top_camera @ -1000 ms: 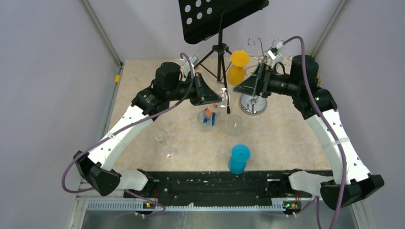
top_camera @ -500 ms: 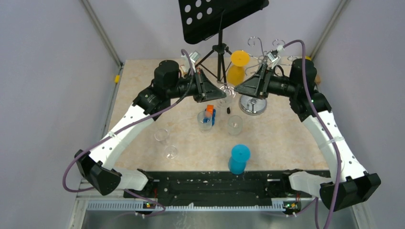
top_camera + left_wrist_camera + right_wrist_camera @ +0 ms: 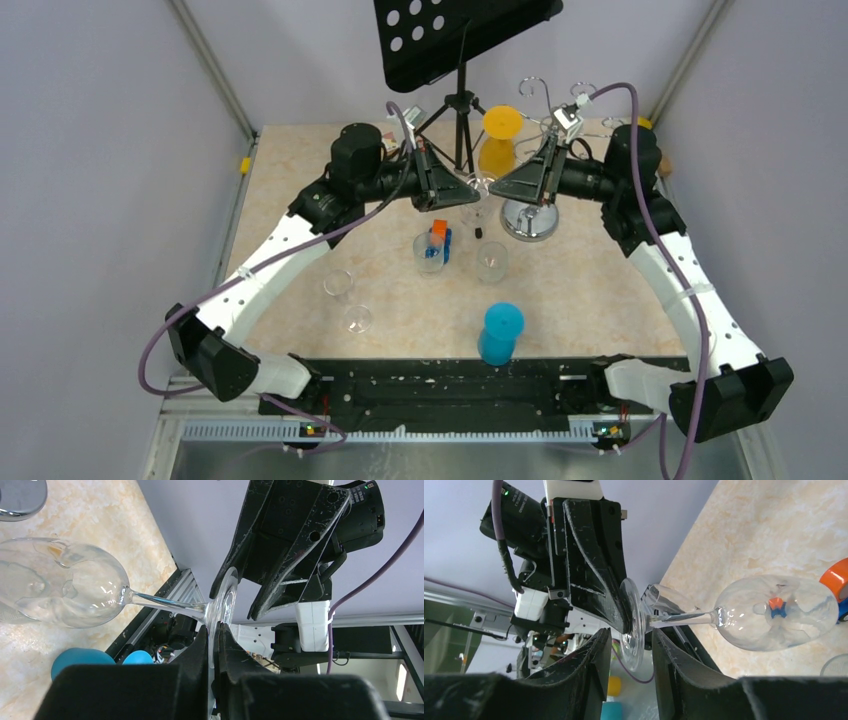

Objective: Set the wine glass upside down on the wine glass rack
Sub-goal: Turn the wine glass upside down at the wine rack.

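The clear wine glass (image 3: pixel 478 192) hangs upside down in the air between my two arms; its bowl (image 3: pixel 60 585) points toward the table and its round foot (image 3: pixel 222 600) lies flat at the top. My left gripper (image 3: pixel 213 630) is shut on the rim of that foot. My right gripper (image 3: pixel 631 635) faces it, one finger on each side of the same foot (image 3: pixel 633 625), with a gap showing on both sides. The wine glass rack (image 3: pixel 530 218), chrome with a domed base and curled hooks, stands just right of the glass, beneath my right gripper (image 3: pixel 492 186).
A black music stand (image 3: pixel 465 35) rises at the back centre, with a yellow-orange goblet (image 3: pixel 498 140) beside it. A blue cup (image 3: pixel 500 333) stands near the front. Small clear cups (image 3: pixel 491 260) (image 3: pixel 340 285) (image 3: pixel 357 319) sit mid-table, one (image 3: pixel 431 250) with orange and blue pieces beside it.
Both grippers have moved toward each other above the table. My right jaws have narrowed around the foot of the glass. The left gripper keeps its hold.
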{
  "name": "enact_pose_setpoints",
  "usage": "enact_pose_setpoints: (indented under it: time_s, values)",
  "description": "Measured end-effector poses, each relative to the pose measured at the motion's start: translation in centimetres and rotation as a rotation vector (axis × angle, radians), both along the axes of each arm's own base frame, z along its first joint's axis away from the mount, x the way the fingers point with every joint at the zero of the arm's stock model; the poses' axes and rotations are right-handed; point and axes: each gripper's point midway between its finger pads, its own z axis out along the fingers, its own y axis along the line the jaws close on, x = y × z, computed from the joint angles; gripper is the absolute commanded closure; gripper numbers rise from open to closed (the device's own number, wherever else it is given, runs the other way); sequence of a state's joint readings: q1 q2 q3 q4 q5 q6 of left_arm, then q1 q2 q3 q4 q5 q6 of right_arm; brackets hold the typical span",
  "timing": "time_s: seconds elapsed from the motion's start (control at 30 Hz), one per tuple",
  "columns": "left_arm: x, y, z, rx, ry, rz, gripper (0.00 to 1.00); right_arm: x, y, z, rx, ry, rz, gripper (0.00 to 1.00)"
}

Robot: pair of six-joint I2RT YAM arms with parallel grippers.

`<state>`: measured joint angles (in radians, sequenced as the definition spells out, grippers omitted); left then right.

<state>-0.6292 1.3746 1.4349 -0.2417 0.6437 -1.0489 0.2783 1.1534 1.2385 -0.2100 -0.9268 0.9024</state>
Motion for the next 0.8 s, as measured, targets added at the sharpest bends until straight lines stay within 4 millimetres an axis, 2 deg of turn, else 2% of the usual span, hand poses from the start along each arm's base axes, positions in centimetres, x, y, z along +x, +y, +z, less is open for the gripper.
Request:
enact_pose_setpoints:
  time_s: [0.23, 0.43, 0.5, 0.63, 0.8]
  values:
    - [0.30, -0.28, -0.48, 0.005, 0.010, -0.005, 1.00, -0.10, 0.31, -0.22, 0.027, 0.011, 0.031, 0.63]
    - [0.45, -0.26, -0.59, 0.004, 0.013, -0.011, 1.00, 0.05, 0.51, -0.31, 0.036, 0.024, 0.049, 0.70]
    - [0.46, -0.23, -0.59, 0.003, 0.013, -0.012, 1.00, 0.11, 0.57, -0.42, 0.036, 0.029, 0.055, 0.75]
    - [0.53, -0.15, -0.49, 0.000, 0.010, -0.013, 1.00, 0.32, 0.61, -0.70, 0.034, 0.036, 0.056, 0.98]
    - [0.62, -0.16, -0.54, 0.001, 0.007, -0.015, 0.99, 0.58, 0.56, -1.01, 0.034, 0.050, 0.048, 1.00]
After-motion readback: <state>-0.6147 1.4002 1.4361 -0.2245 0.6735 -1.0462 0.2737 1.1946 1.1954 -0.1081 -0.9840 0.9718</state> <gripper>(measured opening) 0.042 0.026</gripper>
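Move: The wine glass already hangs bowl down, its foot pinched by the left hand and centred about 2 cm to that hand's right, level with it. From the right hand, part-open around the foot's far rim, the foot's centre is some 2 cm left. The rack's middle stands about 13 cm ahead, 14 cm right and 15 cm below; the yellow glass hangs some 12 cm ahead, 1 cm right and 5 cm below. The right fingers close and pinch the foot's rim, the hand sinking about 1 cm; the left keeps its grip. ##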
